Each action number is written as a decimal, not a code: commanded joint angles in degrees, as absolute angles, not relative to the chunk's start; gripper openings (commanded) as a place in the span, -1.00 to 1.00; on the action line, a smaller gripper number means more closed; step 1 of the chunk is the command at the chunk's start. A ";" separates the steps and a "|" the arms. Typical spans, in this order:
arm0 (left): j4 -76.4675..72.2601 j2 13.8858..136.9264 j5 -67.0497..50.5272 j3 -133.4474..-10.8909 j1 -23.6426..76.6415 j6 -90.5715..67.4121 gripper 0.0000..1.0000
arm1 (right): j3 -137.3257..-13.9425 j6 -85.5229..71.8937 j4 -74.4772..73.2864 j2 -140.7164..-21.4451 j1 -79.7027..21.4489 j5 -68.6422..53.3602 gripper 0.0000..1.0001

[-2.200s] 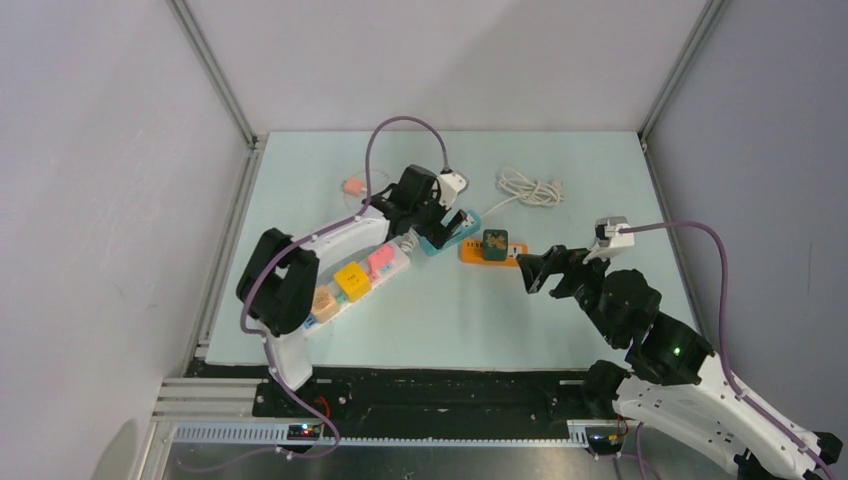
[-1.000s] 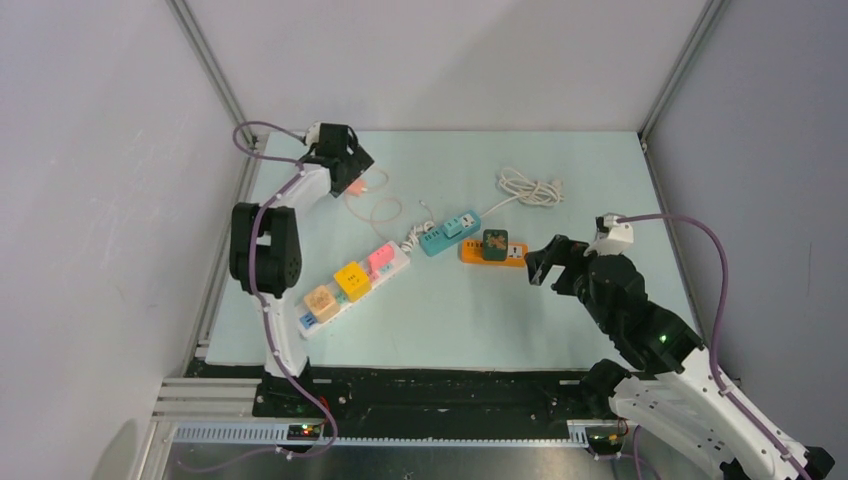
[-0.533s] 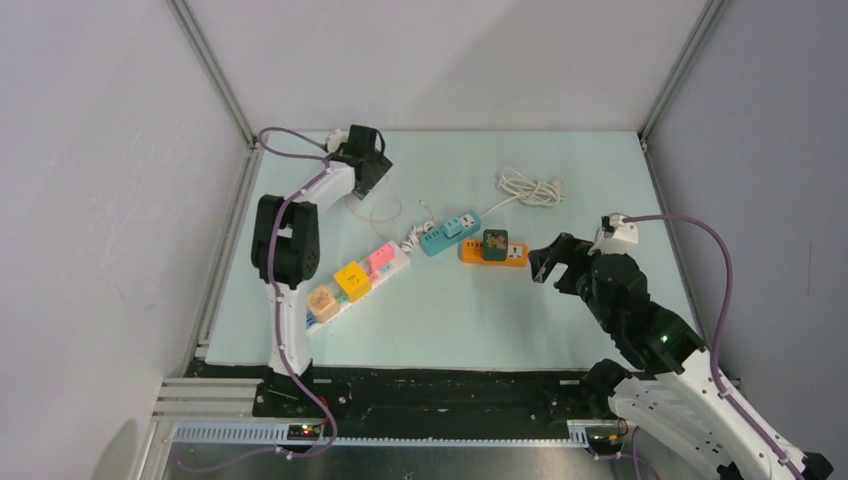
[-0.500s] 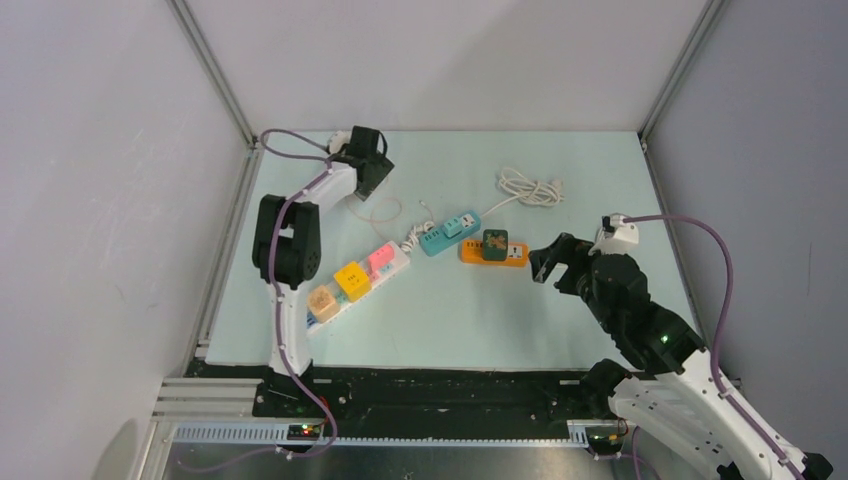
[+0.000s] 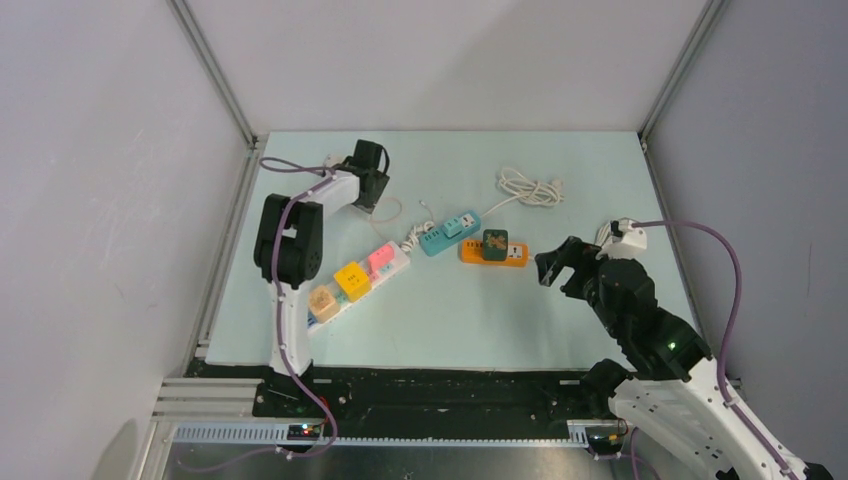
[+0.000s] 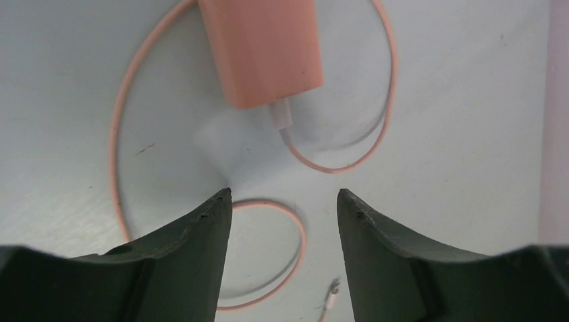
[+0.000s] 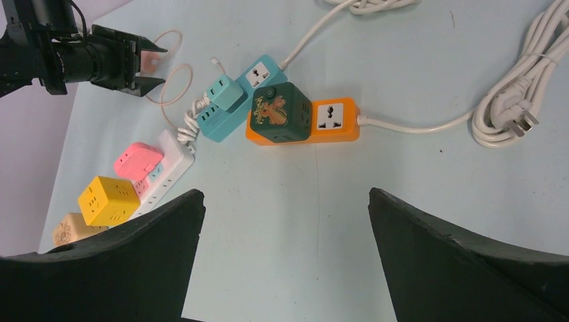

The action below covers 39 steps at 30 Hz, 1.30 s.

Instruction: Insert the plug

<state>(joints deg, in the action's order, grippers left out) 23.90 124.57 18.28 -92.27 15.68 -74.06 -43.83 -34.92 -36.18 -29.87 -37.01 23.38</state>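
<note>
A salmon-pink plug (image 6: 258,50) with a thin pink cable (image 6: 339,164) lies flat on the pale table at the back left. My left gripper (image 6: 284,201) hovers just short of it, open and empty, jaws apart over a cable loop. In the top view the left gripper (image 5: 372,185) covers the plug. The right wrist view shows the plug (image 7: 151,61) at the left gripper's tips. My right gripper (image 5: 548,268) is open and empty, right of the orange strip (image 5: 512,254); it also shows in its own view (image 7: 286,201).
A white power strip (image 5: 398,262) carries pink, yellow and tan cube plugs. A teal strip (image 5: 450,230) lies between it and the orange strip, which holds a dark green cube (image 5: 494,243). A coiled white cord (image 5: 532,187) lies at the back right.
My left arm left the teal strip, swung to the back left corner and settled over the pink plug. My right gripper drew back a little to the right.
</note>
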 commanded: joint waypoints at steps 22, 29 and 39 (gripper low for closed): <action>23.78 131.22 15.80 -96.94 14.00 -106.94 -0.24 | -46.48 -35.78 -39.99 -24.93 -34.89 24.63 0.91; 23.66 131.21 14.82 -97.22 12.69 -105.14 -0.96 | -46.93 -36.15 -41.02 -23.54 -34.68 25.59 0.91; 22.55 124.74 15.57 -95.20 12.44 -86.62 -1.00 | -46.48 -41.70 -38.81 -29.11 -34.85 16.26 0.85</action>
<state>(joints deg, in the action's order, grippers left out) 21.21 130.17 13.93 -96.38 12.97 -96.14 -44.91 -38.24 -40.86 -26.15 -34.76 21.43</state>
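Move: The pink charger's cable, where it leaves the charger, lies about 4 cm ahead of the left gripper, centred sideways and 1 cm lower. The charger itself is some 4 cm ahead and 4 cm left, also 1 cm lower. The cable's white USB tip is roughly 11 cm right and 2 cm ahead, 3 cm down. From the right gripper, that cable neck lies about 35 cm ahead, 37 cm left and 22 cm down. Bring the left gripper forward about 4 cm, low over the table, to the pink charger's cable neck, rolling its left side down and turning it counter-clockwise, some 30 degrees altogether. Sink the last centimetre and close the half-open fingers fully, pinching the thin cable just beside the charger. Meanwhile, ease the empty, open right gripper about 2 cm right and slightly back. ##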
